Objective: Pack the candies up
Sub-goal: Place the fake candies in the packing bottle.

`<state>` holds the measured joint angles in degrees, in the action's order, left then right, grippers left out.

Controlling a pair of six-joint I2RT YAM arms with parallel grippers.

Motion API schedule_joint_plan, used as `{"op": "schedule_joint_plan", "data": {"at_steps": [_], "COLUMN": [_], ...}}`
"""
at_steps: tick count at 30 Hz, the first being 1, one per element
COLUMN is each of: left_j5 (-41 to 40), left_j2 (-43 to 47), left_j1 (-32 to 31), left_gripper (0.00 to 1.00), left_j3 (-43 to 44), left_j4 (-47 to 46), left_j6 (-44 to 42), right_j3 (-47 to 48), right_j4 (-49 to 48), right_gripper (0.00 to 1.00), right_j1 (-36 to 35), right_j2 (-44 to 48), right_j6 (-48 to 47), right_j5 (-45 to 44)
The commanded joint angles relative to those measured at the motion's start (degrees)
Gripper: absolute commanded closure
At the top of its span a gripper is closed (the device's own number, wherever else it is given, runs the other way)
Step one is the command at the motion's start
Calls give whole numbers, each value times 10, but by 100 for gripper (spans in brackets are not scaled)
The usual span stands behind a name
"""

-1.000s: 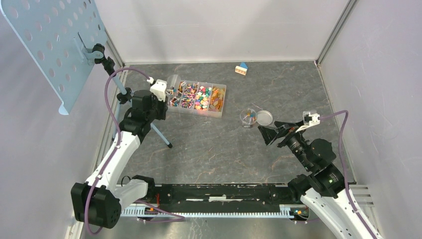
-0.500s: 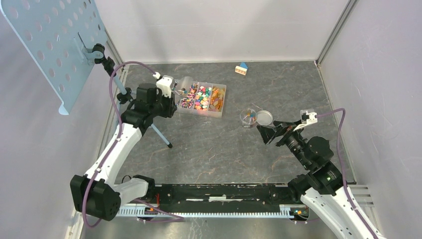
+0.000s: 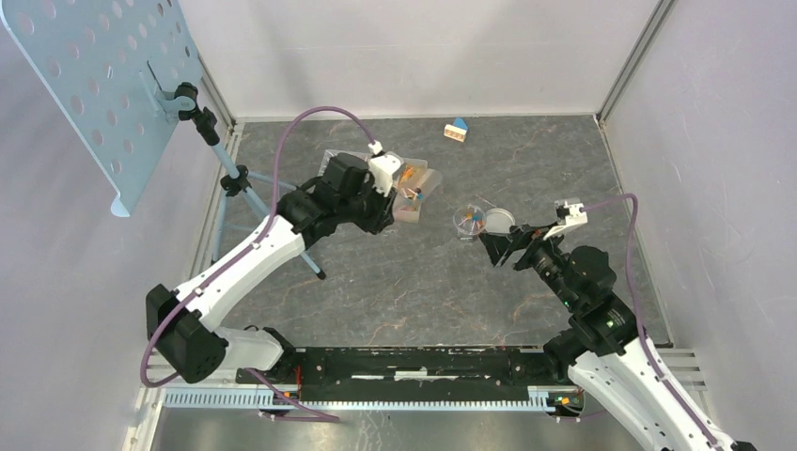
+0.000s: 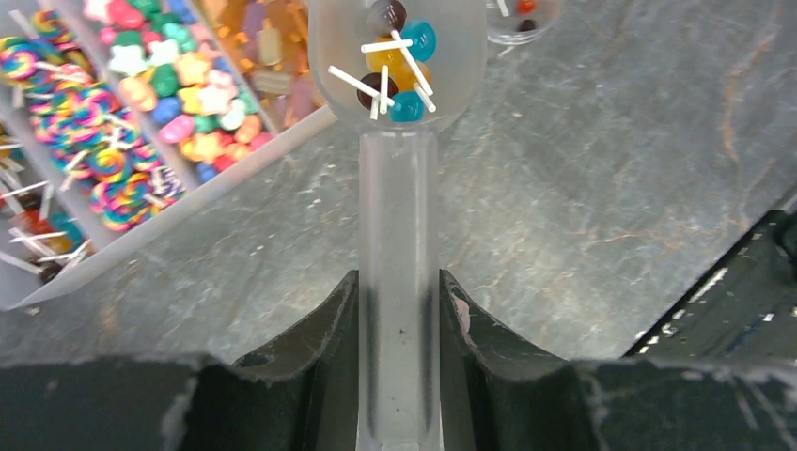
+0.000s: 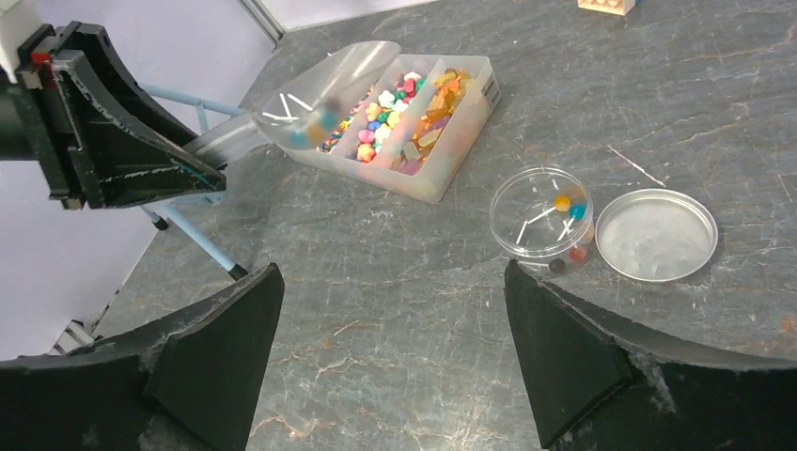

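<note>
My left gripper [image 4: 398, 293] is shut on the handle of a translucent scoop [image 4: 398, 216]. Its bowl carries several small candies [image 4: 395, 61] on white sticks, blue, yellow and dark brown. In the top view the scoop [image 3: 414, 178] hangs over the right end of the clear compartment box [image 3: 411, 210], which holds many mixed-colour candies [image 5: 395, 103]. A small round clear container [image 5: 543, 221] with a few candies in it stands on the table right of the box, its lid [image 5: 656, 235] beside it. My right gripper [image 5: 390, 348] stands open and empty, just in front of the container.
A tripod leg [image 5: 193, 235] and the perforated blue panel [image 3: 103, 85] stand at the left. A small blue-roofed toy house [image 3: 457, 130] sits near the back wall. Walls close the table in on three sides.
My left arm has swung right from the box's left end, carrying the loaded scoop across to its right end. My right gripper has edged left toward the round container.
</note>
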<state>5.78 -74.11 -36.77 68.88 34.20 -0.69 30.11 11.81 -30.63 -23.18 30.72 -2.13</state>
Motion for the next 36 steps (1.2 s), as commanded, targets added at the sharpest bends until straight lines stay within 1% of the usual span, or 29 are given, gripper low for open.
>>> {"op": "schedule_joint_plan", "data": {"at_steps": [1,4,6,7,8,10,12,16,17,28,36], "left_j5": [6,1,-4,-1,3,5,-8,-7,-3,19,17], "left_j2": [-26,-49,-61,-65,-68,-78,-90,-118,-124,-176,-197], "left_j1": [-42,-70,-81,-85,-87,-95,-107,-125,-128,-138,-138], "left_gripper": [98,98,98,98,98,98,98,98,98,98,98], "left_j3": [47,66,74,76,77,79,82,100,105,147,168], "left_j4": [1,14,23,24,23,23,24,23,23,24,32], "left_j6": [61,65,64,65,69,75,77,87,91,106,100], "right_j3": [0,1,0,-1,-1,0,-3,-7,-5,-8,-15], "right_j4": [-68,-103,-130,-145,-157,-182,-212,-248,-252,-285,-309], "right_gripper": [11,27,44,55,62,74,84,98,100,100,100], "right_j1": [0,1,1,1,0,1,1,1,1,0,1], "right_j2": [-41,-70,-91,-99,-110,-128,-147,-190,-205,-310,-354], "right_j6": [-5,-2,1,5,10,21,29,39,39,7,1], "right_j5": [10,9,10,10,14,20,33,37,38,7,12]}}
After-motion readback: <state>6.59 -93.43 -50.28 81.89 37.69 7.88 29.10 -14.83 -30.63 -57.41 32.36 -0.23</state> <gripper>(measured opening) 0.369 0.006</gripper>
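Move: The packing bottle stands open, about 19 cm to the right of the left hand, 4 cm ahead and some 14 cm below; that hand already holds the loaded scoop. The candy box lies about 14 cm ahead of the left hand, 4 cm left and 13 cm down. From the right hand, the scoop's cup is some 14 cm ahead, 14 cm left and 6 cm lower; the bottle is 10 cm ahead, 3 cm left and 18 cm below. The scoop with its candies, still gripped by the handle, travels from beside the box to the bottle: the left hand carries it about 11 cm right, sinking some 4 cm and drawing back slightly, tipping its front down about 10 degrees. Meanwhile the empty right hand shuts its wide-open fingers, going about 8 cm forward and 5 cm left and then dropping 7 cm, to bring the closed tips close to the scoop's cup beside the candies; contact can't be seen. ##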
